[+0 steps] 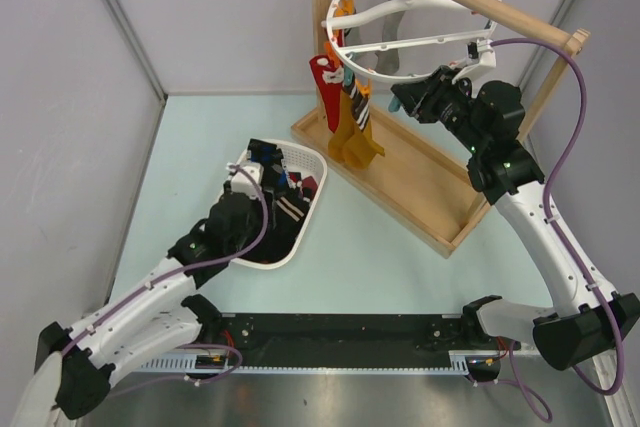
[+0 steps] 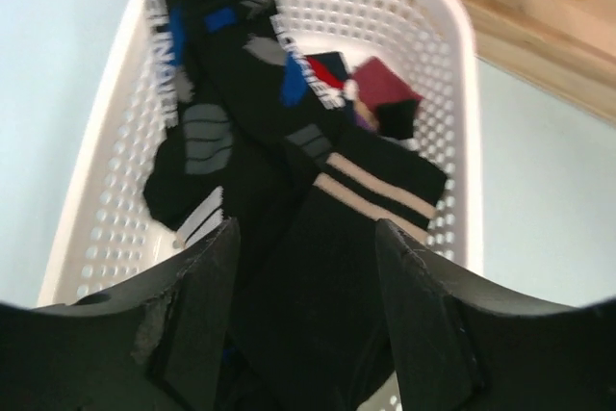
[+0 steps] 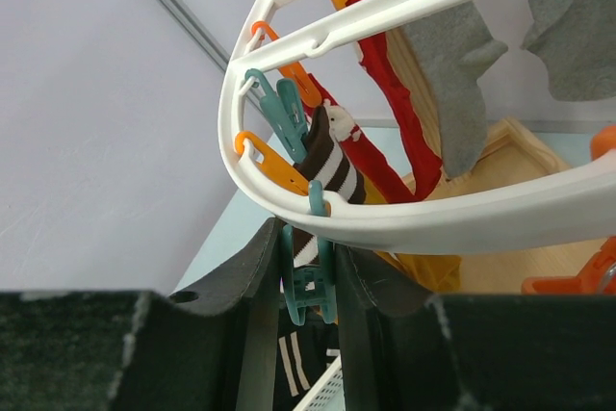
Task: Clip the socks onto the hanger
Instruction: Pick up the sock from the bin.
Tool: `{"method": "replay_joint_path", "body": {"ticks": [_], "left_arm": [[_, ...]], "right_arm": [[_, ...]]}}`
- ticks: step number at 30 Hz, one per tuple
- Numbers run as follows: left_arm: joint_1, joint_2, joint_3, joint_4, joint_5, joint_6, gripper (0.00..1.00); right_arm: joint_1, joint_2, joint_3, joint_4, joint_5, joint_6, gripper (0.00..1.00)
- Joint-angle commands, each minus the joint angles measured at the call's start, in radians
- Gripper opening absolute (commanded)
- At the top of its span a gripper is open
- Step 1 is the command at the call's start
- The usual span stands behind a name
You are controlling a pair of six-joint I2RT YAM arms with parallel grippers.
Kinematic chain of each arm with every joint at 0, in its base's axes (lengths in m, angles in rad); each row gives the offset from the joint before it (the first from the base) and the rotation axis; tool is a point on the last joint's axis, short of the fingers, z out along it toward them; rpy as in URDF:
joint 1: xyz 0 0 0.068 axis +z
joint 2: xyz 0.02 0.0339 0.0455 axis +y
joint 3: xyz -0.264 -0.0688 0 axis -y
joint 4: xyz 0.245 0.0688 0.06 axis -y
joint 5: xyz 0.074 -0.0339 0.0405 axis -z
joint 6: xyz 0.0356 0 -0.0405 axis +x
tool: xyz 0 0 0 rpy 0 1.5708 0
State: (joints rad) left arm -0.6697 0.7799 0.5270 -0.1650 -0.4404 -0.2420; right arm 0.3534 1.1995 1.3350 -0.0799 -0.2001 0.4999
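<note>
The white ring hanger (image 1: 400, 44) hangs from a wooden rail, with red (image 1: 325, 92) and yellow (image 1: 355, 137) socks clipped to it. My right gripper (image 3: 308, 243) is shut on a teal clip (image 3: 310, 295) under the hanger's rim (image 3: 433, 223). Behind that clip hangs a brown-and-white striped sock (image 3: 327, 166). My left gripper (image 2: 308, 233) is above the white basket (image 2: 452, 64), jaws open. A black sock with beige stripes (image 2: 371, 190) lies loose under the fingers. More black socks with blue and grey marks (image 2: 207, 74) lie beside it.
The wooden rail (image 1: 480, 2) stands on a wooden base tray (image 1: 420, 187) at the back right. Grey socks (image 3: 462, 55) and a red sock (image 3: 395, 132) hang from the ring among orange clips (image 3: 289, 74). The basket (image 1: 310, 202) sits left of the tray.
</note>
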Motion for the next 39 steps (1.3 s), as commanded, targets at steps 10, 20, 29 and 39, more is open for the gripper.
{"method": "replay_joint_path", "body": {"ticks": [10,20,29,39], "left_arm": [[0.019,0.542,0.501,-0.387,0.316,0.236,0.57],[0.061,0.823,0.685,-0.505,0.396,0.314,0.49],[0.084,0.979,0.743,-0.536,0.486,0.326,0.30],[0.091,1.019,0.723,-0.550,0.468,0.326,0.00]], "right_arm": [[-0.025,-0.031,0.001,0.006,-0.004,-0.006,0.00],[-0.028,-0.026,0.001,0.006,-0.007,-0.003,0.00],[-0.030,-0.029,-0.013,0.029,-0.009,0.006,0.00],[-0.033,-0.029,-0.013,0.032,-0.010,0.011,0.00]]}}
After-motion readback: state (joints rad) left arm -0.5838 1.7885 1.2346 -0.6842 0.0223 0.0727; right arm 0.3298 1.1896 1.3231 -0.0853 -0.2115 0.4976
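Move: The tan-striped cuff of the black sock lies about 4 cm ahead of the left hand, 7 cm to its right and 13 cm below. From that cuff, the maroon sock is some 4 cm farther out and 4 cm to the right; the blue-patterned sock is about 9 cm farther out and 6 cm to the left. From the right hand, the cuff lies roughly 20 cm left, 5 cm back and 38 cm below. Left hand sinks about 12 cm and shifts 7 cm right, tipping down, its fingers closing on the striped cuff. ##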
